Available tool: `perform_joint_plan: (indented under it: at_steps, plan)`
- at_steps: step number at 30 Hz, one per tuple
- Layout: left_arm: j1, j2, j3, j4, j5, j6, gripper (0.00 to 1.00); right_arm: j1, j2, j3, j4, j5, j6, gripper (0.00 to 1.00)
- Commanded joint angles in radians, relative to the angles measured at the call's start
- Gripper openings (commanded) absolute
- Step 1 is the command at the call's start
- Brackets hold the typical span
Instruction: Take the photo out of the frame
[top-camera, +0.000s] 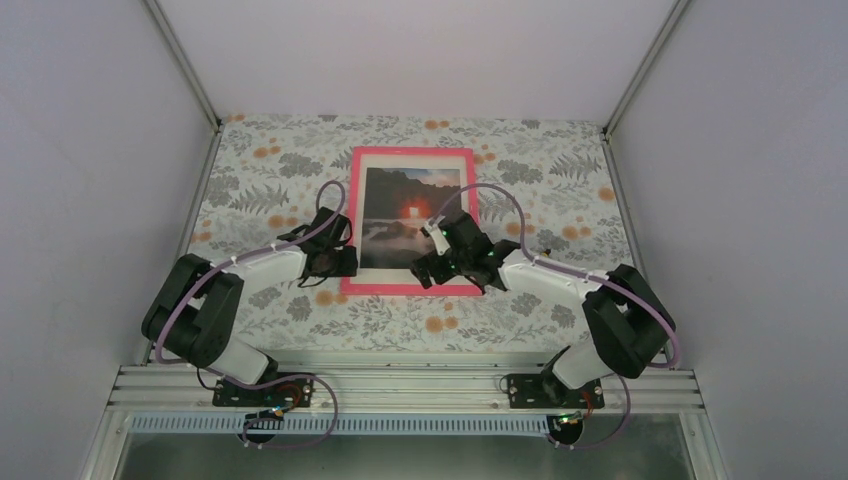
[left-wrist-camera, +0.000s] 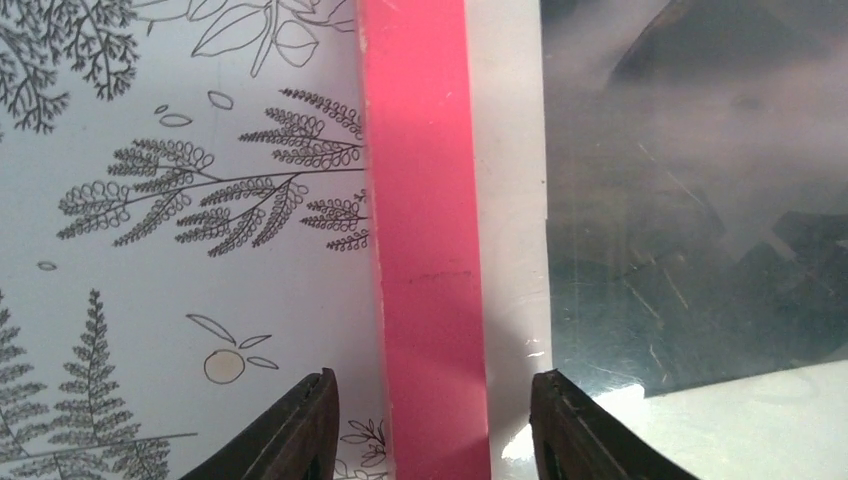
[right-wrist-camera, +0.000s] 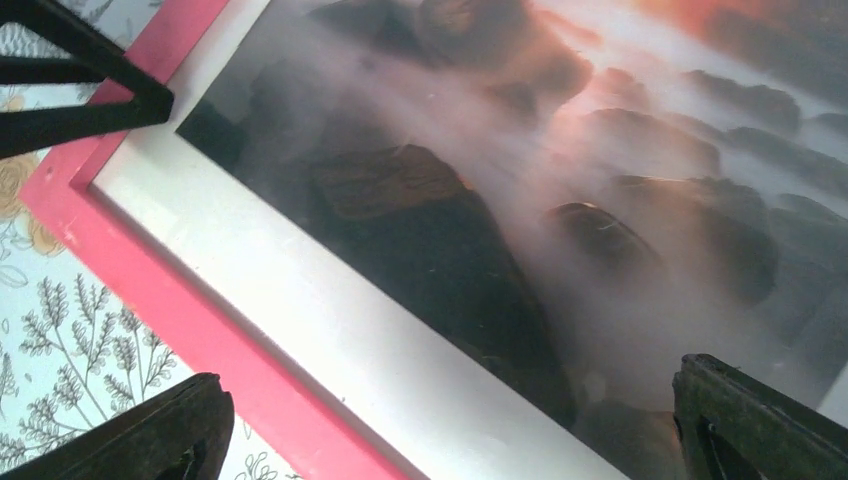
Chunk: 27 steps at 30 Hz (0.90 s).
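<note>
The pink frame (top-camera: 412, 151) lies face up on the floral tablecloth, with the photo (top-camera: 405, 205) inside it showing a red sun over dark cloud. My left gripper (top-camera: 340, 262) sits at the frame's left rail near the front corner. In the left wrist view its jaws (left-wrist-camera: 433, 425) straddle the pink rail (left-wrist-camera: 420, 200), with a gap on each side and nothing gripped; the photo (left-wrist-camera: 690, 180) lies to the right. My right gripper (top-camera: 455, 277) hovers wide open over the frame's front right part, one finger outside the pink rail (right-wrist-camera: 270, 400), the other above the photo (right-wrist-camera: 560, 180).
The floral tablecloth (top-camera: 280, 170) covers the table around the frame. Grey enclosure walls stand on the left, right and back. A black part of the left gripper (right-wrist-camera: 80, 90) shows at the top left of the right wrist view.
</note>
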Motion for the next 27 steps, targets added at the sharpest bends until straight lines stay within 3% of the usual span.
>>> perform_joint_plan:
  at_steps: [1, 13, 21, 27]
  plan:
    - [-0.008, 0.012, 0.016, 0.026, -0.006, 0.003, 0.47, 0.046, -0.002, -0.014, 0.033, 0.049, -0.055, 1.0]
    - [-0.018, 0.01, 0.033, 0.006, -0.018, 0.0, 0.18, 0.159, 0.009, -0.008, 0.037, 0.127, -0.135, 1.0]
    - [-0.024, -0.046, 0.079, -0.06, -0.047, 0.001, 0.13, 0.271, 0.01, -0.008, 0.039, 0.228, -0.185, 1.0]
    - [-0.026, -0.099, 0.112, -0.109, -0.068, 0.004, 0.12, 0.394, 0.031, 0.003, 0.019, 0.389, -0.209, 1.0]
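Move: The left hand stands open astride the pink left rail of the frame, with the rail straight below by about 1 cm and the near-left corner some 6 cm back. The right hand, wide open over the frame, has the middle of its near rail about 3 cm back, 2 cm left and 7 cm down. From the right hand the photo's middle is 11 cm ahead and 2 cm left, and that near-left corner 3 cm back and 16 cm left, both at the rail's level. The left hand closes on the frame's left rail almost on the spot, one finger on each side, then with the rail pinched starts to raise it, roughly 1.5 cm. Meanwhile the right hand, fingers wide and touching nothing, sweeps level about 6 cm back and as much left, out over the near rail to its near side, rolling some 25 degrees counter-clockwise about its own fingers. ##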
